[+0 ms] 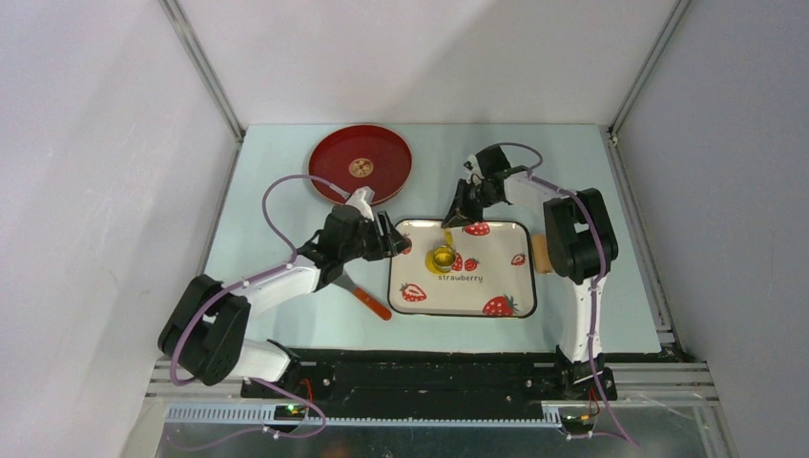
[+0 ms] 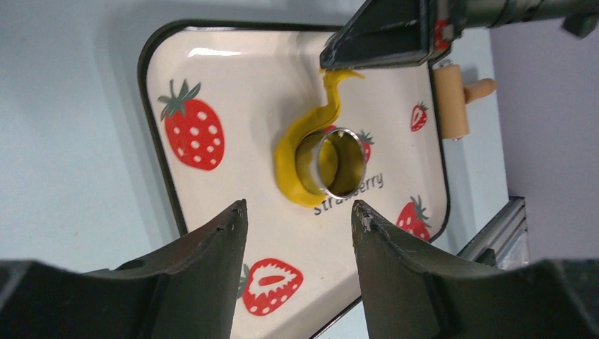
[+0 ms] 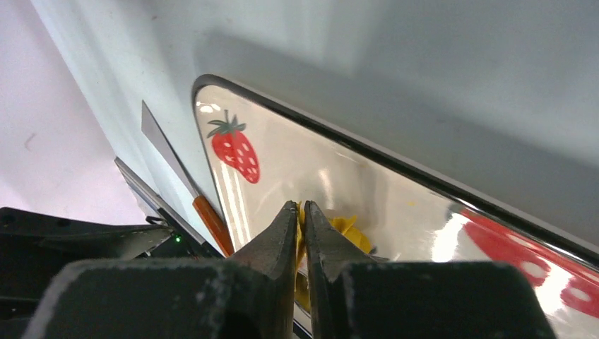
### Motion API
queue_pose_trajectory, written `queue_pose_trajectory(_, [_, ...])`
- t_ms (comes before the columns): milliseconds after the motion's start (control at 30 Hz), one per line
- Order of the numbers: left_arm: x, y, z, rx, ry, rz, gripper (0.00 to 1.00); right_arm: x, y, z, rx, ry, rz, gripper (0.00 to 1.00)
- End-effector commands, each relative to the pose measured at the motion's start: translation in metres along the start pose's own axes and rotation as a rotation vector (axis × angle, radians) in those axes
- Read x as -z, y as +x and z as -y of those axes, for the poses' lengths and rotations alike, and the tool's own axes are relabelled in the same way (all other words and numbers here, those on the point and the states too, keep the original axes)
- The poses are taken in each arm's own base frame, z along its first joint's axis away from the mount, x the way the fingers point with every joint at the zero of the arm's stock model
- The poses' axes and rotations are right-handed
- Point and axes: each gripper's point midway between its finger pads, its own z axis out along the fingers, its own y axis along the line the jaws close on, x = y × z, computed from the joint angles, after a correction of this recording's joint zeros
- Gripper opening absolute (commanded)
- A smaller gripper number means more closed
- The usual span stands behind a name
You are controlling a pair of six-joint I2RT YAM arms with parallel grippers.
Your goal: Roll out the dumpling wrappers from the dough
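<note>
On the strawberry tray (image 1: 506,272) stands a metal ring cutter (image 1: 444,258) (image 2: 339,162), upright. Yellow dough (image 2: 291,166) wraps its near side as a curved band. A thin tail of that dough (image 2: 330,99) rises to my right gripper (image 1: 456,221) (image 3: 299,208), which is shut on it at the tray's far edge; yellow shows between the fingers (image 3: 282,233). My left gripper (image 1: 401,240) (image 2: 299,208) is open over the tray's left part, short of the cutter, holding nothing. No dumpling wrappers show; the cutter's inside is shiny and yellowish.
A tan wooden roller (image 1: 541,253) (image 2: 452,99) lies just off the tray's right edge. A red round plate (image 1: 361,165) sits at the back left. A scraper with an orange handle (image 1: 367,301) (image 3: 212,222) lies left of the tray, under my left arm.
</note>
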Motion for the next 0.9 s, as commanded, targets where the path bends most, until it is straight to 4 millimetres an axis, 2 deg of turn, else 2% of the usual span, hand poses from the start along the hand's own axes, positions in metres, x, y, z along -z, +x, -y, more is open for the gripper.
queue_pose_trajectory(0, [0.009, -0.008, -0.004, -0.041, -0.025, 0.047, 0.61, -0.006, -0.005, -0.022, 0.065, 0.014, -0.007, 0.13])
queue_pose_trajectory(233, [0.015, -0.009, -0.011, -0.055, -0.054, 0.063, 0.61, -0.012, -0.004, -0.053, 0.145, 0.019, -0.004, 0.17])
queue_pose_trajectory(333, [0.016, -0.008, -0.014, -0.057, -0.067, 0.067, 0.61, -0.013, 0.003, -0.066, 0.189, 0.022, -0.015, 0.18])
queue_pose_trajectory(400, [0.015, -0.006, -0.016, -0.057, -0.072, 0.062, 0.61, -0.013, 0.004, -0.070, 0.220, 0.048, -0.007, 0.26])
queue_pose_trajectory(433, [0.015, -0.006, -0.016, -0.057, -0.074, 0.061, 0.61, -0.010, 0.004, -0.072, 0.234, 0.062, -0.007, 0.34])
queue_pose_trajectory(533, [0.015, -0.003, -0.019, -0.061, -0.082, 0.054, 0.61, -0.003, 0.000, -0.063, 0.254, 0.147, 0.026, 0.51])
queue_pose_trajectory(600, [0.015, -0.002, -0.021, -0.064, -0.088, 0.052, 0.61, 0.005, -0.002, -0.050, 0.244, 0.198, 0.037, 0.57])
queue_pose_trajectory(767, [0.013, 0.003, -0.026, -0.066, -0.098, 0.033, 0.61, 0.019, 0.000, -0.013, 0.196, 0.288, 0.023, 0.63])
queue_pose_trajectory(867, [0.011, 0.005, -0.028, -0.064, -0.104, 0.027, 0.61, 0.015, 0.008, 0.004, 0.187, 0.324, -0.020, 0.66])
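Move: The right hand, nearly shut on the drawn-up end of the dough, has the dough's middle some 5 cm back, 1 cm to its left and about 3 cm below. The ring cutter stands on the dough, about 6 cm straight back from the hand; the tray's middle is some 8 cm back and 4 cm right; the red plate is about 15 cm ahead and 18 cm left. From the left hand, the dough lies 9 cm right, 1 cm back and 9 cm lower. Still pinching the dough's end at first, the right hand swings about 6 cm left and 3 cm up, begins opening wide near the end of that stroke and lets go, then comes back some 5 cm right and 3 cm down, fingers tipping about 15 degrees steeper. The empty, open left hand drifts roughly 2 cm left, away from the cutter. ##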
